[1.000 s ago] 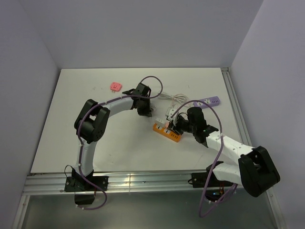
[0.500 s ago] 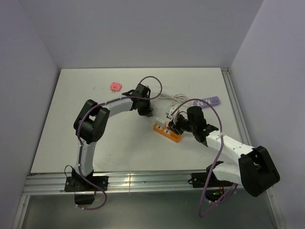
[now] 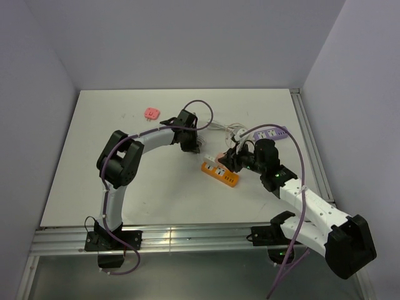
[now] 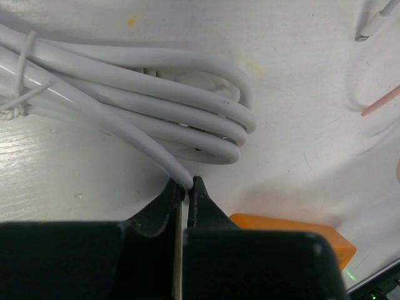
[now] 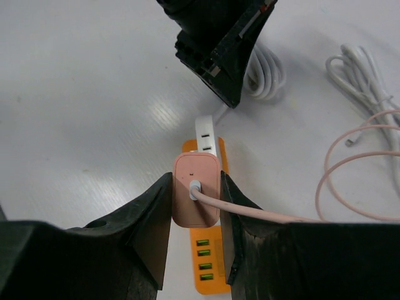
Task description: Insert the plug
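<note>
My right gripper (image 5: 196,187) is shut on the pink plug (image 5: 196,199); a pink cable (image 5: 350,169) runs from the plug's back off to the right. The plug sits over the white socket face (image 5: 208,134) of the orange power strip (image 5: 209,269), and its prongs are hidden. From above, the plug (image 3: 220,156) is over the strip's (image 3: 220,174) middle. My left gripper (image 4: 185,184) is shut on the strip's white cable (image 4: 156,94), just beyond the orange strip (image 4: 294,228). In the top view that left gripper (image 3: 194,146) is left of the strip.
A purple power strip (image 3: 275,133) and a white cable bundle (image 3: 231,130) lie behind the right gripper. A small pink block (image 3: 151,112) rests at the far left of the table. The left gripper's black body (image 5: 219,44) stands close ahead of the plug.
The right arm has swung out to the right and drawn its wrist back slightly, still holding the plug, now higher above the strip. The left arm has not moved.
</note>
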`<act>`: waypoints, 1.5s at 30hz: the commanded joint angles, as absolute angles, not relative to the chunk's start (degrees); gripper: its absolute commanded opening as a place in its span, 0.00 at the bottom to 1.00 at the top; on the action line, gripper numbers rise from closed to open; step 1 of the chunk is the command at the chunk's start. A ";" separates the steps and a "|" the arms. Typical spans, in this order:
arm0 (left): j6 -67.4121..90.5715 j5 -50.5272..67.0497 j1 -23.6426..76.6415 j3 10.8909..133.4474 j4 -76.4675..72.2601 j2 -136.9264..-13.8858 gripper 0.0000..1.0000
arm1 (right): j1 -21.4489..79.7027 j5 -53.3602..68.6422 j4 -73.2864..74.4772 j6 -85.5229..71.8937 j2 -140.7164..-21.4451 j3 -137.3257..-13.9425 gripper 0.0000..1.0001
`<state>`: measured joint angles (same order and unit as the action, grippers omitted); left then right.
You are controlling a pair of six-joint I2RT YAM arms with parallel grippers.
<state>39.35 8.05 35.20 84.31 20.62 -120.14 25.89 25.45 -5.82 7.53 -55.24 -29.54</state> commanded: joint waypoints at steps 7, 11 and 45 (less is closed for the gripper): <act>33.93 9.85 34.63 82.44 25.83 -118.48 0.00 | 25.22 24.00 -13.26 -10.71 -57.83 -26.47 0.00; 31.30 5.46 34.37 81.56 28.65 -118.39 0.00 | 25.31 21.72 -12.23 -11.25 -55.90 -25.14 0.00; 29.44 5.27 31.90 87.45 32.61 -118.74 0.00 | 30.14 16.96 -17.05 -20.30 -64.34 -24.52 0.00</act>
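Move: The orange power strip's middle lies about 3 cm ahead of the right hand, 2 cm to its left and 14 cm below, under the held pink plug. The white adapter on the strip's far-left end is some 6 cm ahead, 5 cm left and 11 cm below. From the left hand, which pinches the strip's cord, the strip sits about 10 cm back and 11 cm right, near its height; the cord bundle is roughly 5 cm ahead and 2 cm right. Draw the left gripper about 5 cm to the left, low over the table and with the white cord still pinched, to drag the orange strip along. Keep the pink plug gripped in the right hand and sink it some 7 cm, swinging a little right and forward, then back again, while tipping the fingers further down and turning them clockwise. ##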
